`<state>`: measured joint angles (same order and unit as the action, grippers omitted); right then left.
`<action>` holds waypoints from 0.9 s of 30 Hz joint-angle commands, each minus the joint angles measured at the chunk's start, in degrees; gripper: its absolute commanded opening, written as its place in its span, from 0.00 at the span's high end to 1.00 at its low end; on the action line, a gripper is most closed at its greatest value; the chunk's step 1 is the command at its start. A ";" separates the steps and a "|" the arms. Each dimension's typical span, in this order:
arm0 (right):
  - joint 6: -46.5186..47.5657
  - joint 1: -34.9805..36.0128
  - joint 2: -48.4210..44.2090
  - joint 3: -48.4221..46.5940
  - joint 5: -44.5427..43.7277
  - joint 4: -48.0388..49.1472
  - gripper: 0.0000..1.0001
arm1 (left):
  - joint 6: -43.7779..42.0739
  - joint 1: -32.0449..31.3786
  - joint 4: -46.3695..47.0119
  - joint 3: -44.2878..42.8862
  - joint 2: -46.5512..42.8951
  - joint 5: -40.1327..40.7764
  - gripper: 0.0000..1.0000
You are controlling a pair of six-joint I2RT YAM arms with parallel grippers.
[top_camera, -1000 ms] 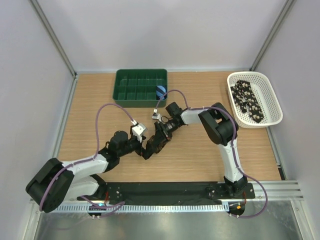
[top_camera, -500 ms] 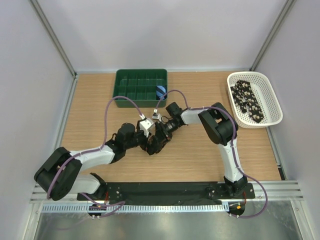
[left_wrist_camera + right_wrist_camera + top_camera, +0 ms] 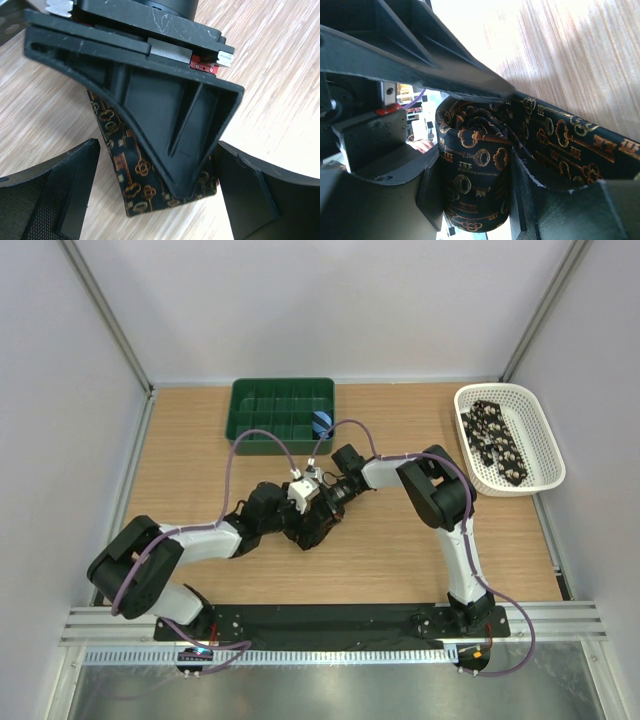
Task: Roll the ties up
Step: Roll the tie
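Note:
A dark tie [image 3: 555, 140] patterned with gold-orange keys lies at the table's middle [image 3: 309, 532]. One end is wound into a roll [image 3: 475, 170], and my right gripper [image 3: 476, 197] is shut on that roll, a finger on each side. The unrolled length runs off to the front left over the wood. My left gripper [image 3: 157, 155] is wide open, and its fingers [image 3: 60, 190] straddle the right gripper's finger and the tie's flat part [image 3: 125, 175] without touching the cloth. From above, the left gripper [image 3: 303, 502] and the right gripper [image 3: 322, 512] are close together. More ties [image 3: 495, 445], black with pale spots, lie in the basket.
A white basket [image 3: 546, 435] stands at the right edge. A green compartment tray [image 3: 265, 415] sits at the back, with a small blue striped roll [image 3: 320, 423] in its right corner. Purple cables loop over both arms.
My left arm has swung right and away from the front edge, bringing its open gripper up against the right gripper and over the tie. The right arm and roll have not moved.

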<state>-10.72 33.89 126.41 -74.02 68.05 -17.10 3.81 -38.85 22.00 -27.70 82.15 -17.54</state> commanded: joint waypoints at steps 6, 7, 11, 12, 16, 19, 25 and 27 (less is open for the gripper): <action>1.23 -0.31 1.21 -0.07 -4.24 -0.04 0.79 | -3.02 -0.96 -1.86 -3.85 3.45 0.05 0.08; 1.14 -0.31 1.12 -0.07 -4.24 -0.04 0.79 | -3.20 -0.96 -2.13 -3.76 3.46 -0.12 0.11; 0.96 -0.31 1.29 -0.25 -4.24 -0.12 0.79 | -3.37 -1.31 -2.31 -3.23 3.72 -0.12 0.17; 0.88 -0.23 1.30 -0.34 -4.24 -0.21 0.79 | -3.46 -1.66 -2.57 -3.32 3.81 -0.13 0.19; 0.79 -0.40 1.47 -0.77 -4.16 -0.47 0.78 | -3.37 -2.11 -3.01 -3.67 4.86 -0.39 0.28; 0.79 -0.40 1.30 -0.78 -4.33 -0.48 0.74 | -3.29 -2.46 -4.15 -4.29 5.56 -0.57 0.39; 0.61 -0.58 1.12 -0.60 -4.16 -0.56 0.72 | -3.02 -3.95 -4.68 -5.16 6.53 3.99 0.47; 0.61 -0.67 1.03 -0.60 -4.24 -0.56 0.69 | -3.20 -4.21 -4.86 -5.52 7.15 4.18 0.53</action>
<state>-11.22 33.58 126.43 -74.06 67.90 -17.43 2.15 -42.48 18.63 -31.83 87.92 -15.59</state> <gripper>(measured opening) 0.493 0.562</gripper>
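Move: Just to the right of the left hand, about 3 cm across and 2 cm lower, is the tie roll, already held between the right hand's fingers. The tie's flat tail lies about 3 cm back, 2 cm right and 4 cm below the left hand. The green tray stands some 24 cm ahead and 6 cm to the left, with the blue tie in it about 22 cm ahead and 3 cm right. Sinking about 2 cm and easing some 1.5 cm right, the left hand brings its wide-open fingers down around the tie roll beside the right hand's fingers, closing them to a little over half open until they sit close against its sides. The right hand stays put and keeps its grip on the roll. ##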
